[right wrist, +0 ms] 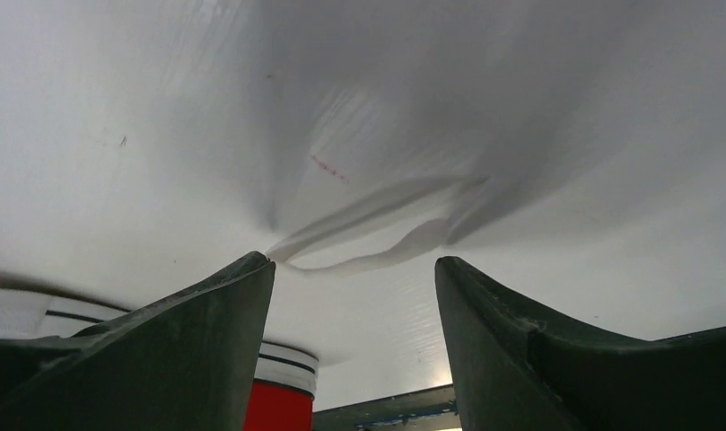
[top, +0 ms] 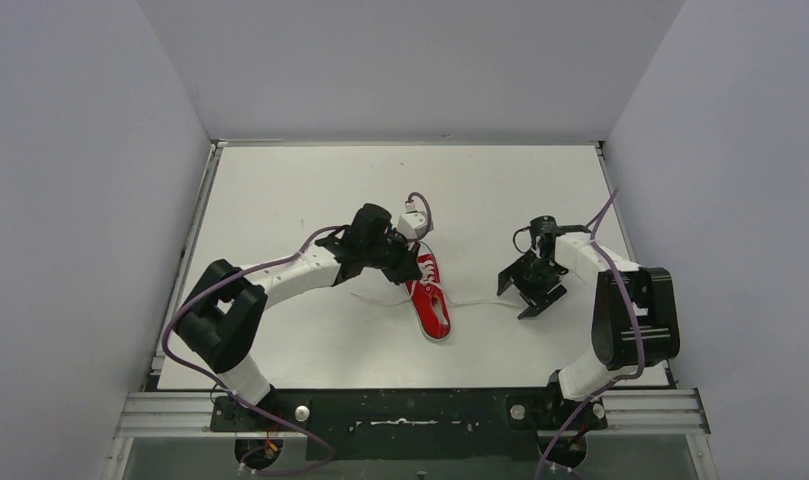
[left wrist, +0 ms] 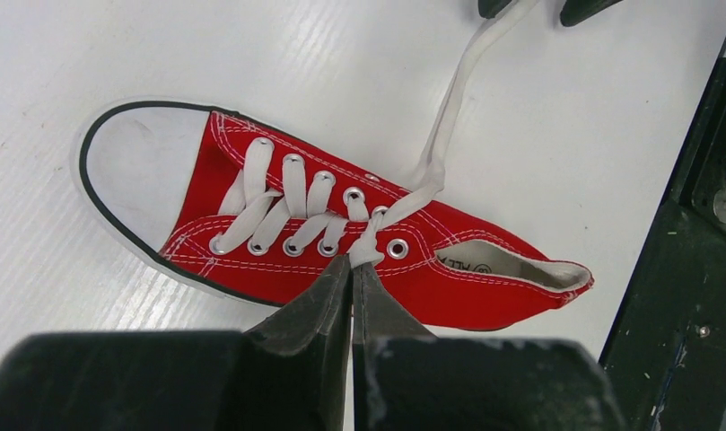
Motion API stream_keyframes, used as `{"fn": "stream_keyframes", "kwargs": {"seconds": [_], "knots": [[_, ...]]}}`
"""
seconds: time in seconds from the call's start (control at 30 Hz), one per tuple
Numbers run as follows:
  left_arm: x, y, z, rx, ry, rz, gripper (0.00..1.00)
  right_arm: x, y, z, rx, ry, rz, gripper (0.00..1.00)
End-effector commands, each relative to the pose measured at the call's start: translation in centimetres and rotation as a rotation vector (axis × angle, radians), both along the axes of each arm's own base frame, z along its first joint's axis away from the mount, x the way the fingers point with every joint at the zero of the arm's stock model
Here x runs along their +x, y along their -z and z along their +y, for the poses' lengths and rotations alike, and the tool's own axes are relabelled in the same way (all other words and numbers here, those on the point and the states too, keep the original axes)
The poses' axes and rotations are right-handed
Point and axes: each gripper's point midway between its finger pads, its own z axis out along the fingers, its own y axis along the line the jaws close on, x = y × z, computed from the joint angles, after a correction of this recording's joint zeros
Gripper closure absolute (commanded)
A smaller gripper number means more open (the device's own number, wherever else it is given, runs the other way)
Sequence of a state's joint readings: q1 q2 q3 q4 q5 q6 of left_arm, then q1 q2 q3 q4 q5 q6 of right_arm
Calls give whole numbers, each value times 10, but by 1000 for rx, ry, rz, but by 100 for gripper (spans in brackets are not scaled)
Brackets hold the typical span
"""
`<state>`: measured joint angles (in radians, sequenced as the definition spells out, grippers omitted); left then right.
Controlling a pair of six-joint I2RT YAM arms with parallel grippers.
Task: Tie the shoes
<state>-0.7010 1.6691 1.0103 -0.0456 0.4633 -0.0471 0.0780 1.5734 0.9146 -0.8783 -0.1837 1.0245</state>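
Observation:
The red sneaker (top: 432, 302) lies on the white table with its toe towards the far side. In the left wrist view it (left wrist: 278, 224) shows its white toe cap at the left. My left gripper (top: 405, 262) sits over the top eyelets and is shut (left wrist: 353, 263) on a white lace (left wrist: 366, 250) right at the eyelets. The other lace (left wrist: 444, 135) runs out across the table to my right gripper (top: 533, 292). That gripper is open (right wrist: 354, 262) and low over the table, with the blurred lace end (right wrist: 386, 256) lying just ahead of its fingers (right wrist: 217, 332).
Another lace strand (top: 375, 298) trails on the table left of the shoe. The shoe's heel (right wrist: 283, 395) shows low in the right wrist view. The black frame rail (top: 410, 410) runs along the near table edge. Grey walls stand on three sides.

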Motion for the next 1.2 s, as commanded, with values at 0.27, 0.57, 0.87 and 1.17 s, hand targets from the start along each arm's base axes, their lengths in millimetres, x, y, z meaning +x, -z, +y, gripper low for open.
{"fn": "stream_keyframes", "kwargs": {"seconds": [0.27,0.57,0.87,1.17], "knots": [[2,-33,-16,-84,159,-219,100,45,17,-24,-73,142,-161,81],[1,-36,-25,-139,221,-276,100,183,-93,118,417,-646,-802,100],[-4,-31,-15,-136,209,-322,100,151,-147,280,905,-934,-870,100],[-10,-28,-9,-202,210,-435,100,54,-86,301,965,-935,-237,100]]}}
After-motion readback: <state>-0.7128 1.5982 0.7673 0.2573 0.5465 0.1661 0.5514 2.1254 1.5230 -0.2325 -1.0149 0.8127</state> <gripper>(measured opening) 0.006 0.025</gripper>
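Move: The loose right lace end lies almost under the open right hand, some 2 cm below and 1 cm ahead and to the right. Level with this hand fore and aft, the shoe's middle is about 20 cm to its left and the left lace's loose length about 32 cm. From the left hand, gripping the lace at the knot, the right lace end is roughly 24 cm right, 5 cm back and 8 cm below. Right hand pinches the lace end, arcs forward-up and some 30 cm left over the shoe; left hand keeps gripping. ##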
